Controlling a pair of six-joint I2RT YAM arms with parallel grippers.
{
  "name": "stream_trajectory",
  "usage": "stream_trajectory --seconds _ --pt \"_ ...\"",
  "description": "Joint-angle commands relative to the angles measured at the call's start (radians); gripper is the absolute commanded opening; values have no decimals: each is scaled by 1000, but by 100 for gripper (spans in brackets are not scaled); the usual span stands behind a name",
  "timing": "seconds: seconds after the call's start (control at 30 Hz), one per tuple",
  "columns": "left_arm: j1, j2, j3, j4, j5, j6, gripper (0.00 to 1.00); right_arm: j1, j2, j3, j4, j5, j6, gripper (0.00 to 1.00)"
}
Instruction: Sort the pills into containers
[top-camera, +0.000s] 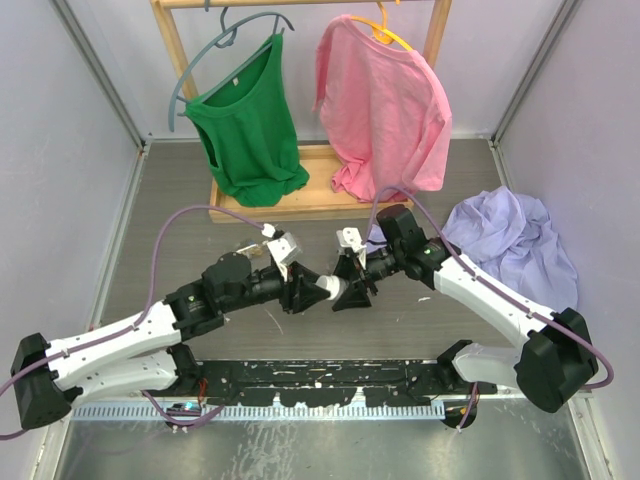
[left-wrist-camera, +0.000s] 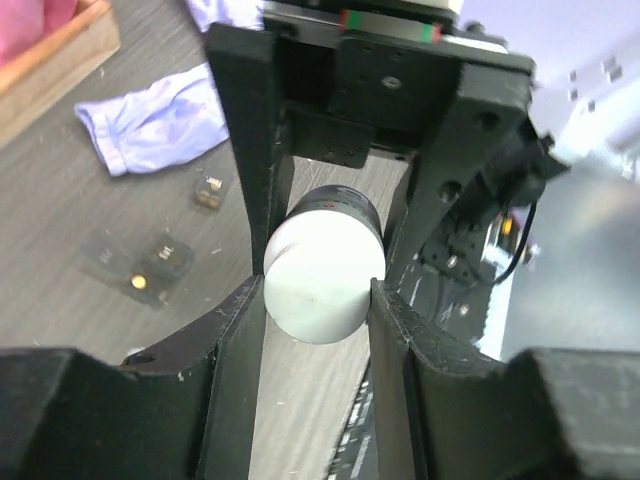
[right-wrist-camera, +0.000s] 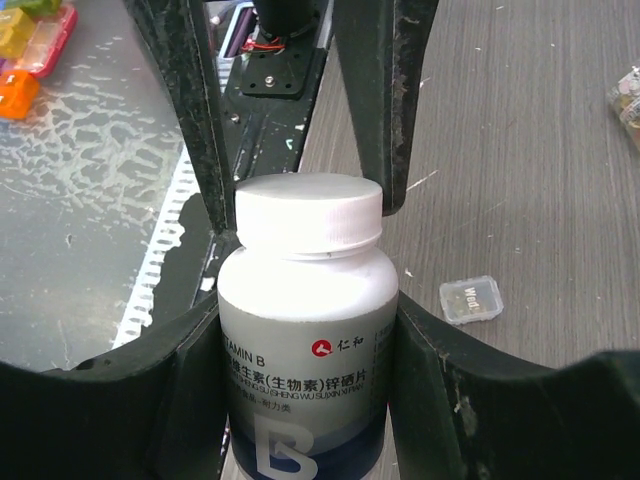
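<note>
My right gripper (right-wrist-camera: 308, 330) is shut on a white vitamin B pill bottle (right-wrist-camera: 305, 330), its fingers clamping the body from both sides. In the top view the bottle (top-camera: 331, 286) hangs between the two arms above the table's middle. My left gripper (left-wrist-camera: 320, 290) is shut on the bottle's white cap (left-wrist-camera: 322, 275), one finger against each side. From the right wrist view, its fingers (right-wrist-camera: 200, 130) flank the cap (right-wrist-camera: 308, 210). Tiny containers lie on the table: dark tubs (left-wrist-camera: 160, 262) (left-wrist-camera: 208, 190) and a clear one marked "Wed" (right-wrist-camera: 470, 299). A yellow pill shows in a dark tub.
A wooden rack holding a green shirt (top-camera: 245, 125) and a pink shirt (top-camera: 385, 105) stands at the back. A lilac cloth (top-camera: 515, 235) is bunched at the right. A coloured pill box (right-wrist-camera: 30, 40) lies beyond the near rail (top-camera: 320, 375).
</note>
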Motion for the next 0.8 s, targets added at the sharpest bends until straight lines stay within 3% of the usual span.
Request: stream_trajectory --seconds 0.0,0.13,0.23,0.3,0.43,0.47,0.63,0.77 --pt "29 19 2 6 421 394 21 0 -22 39 97 -18 -1 1" --pt "108 29 8 -32 534 519 22 1 -22 40 96 -18 -3 1" --pt "164 33 8 -27 567 543 28 1 -20 39 95 -16 -3 1" --pt "189 30 1 2 568 543 42 1 -20 39 94 -18 -4 1" --pt "210 12 -12 72 524 544 90 1 -16 39 94 -19 -5 1" --pt "209 7 -12 83 500 541 96 1 -16 39 94 -18 -6 1" --pt "211 -41 -12 93 402 481 98 1 -16 39 94 -17 -7 1" --pt "211 -112 -26 115 287 248 98 1 -15 42 91 -16 -9 1"
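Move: The white cap is already between the left fingertips, its middle about 1 cm to the right of the left hand point; from the right hand, which holds the bottle, the cap sits some 4 cm left and 1 cm back. On the table some 18 cm below the left hand, the clear pill box lies about 4 cm ahead and 4 cm left, and the dark pill box 8 cm ahead and 1 cm right. Left hand twists about 25 degrees clockwise, seen from the left, gripping the cap, then opens and backs 2 cm left. ##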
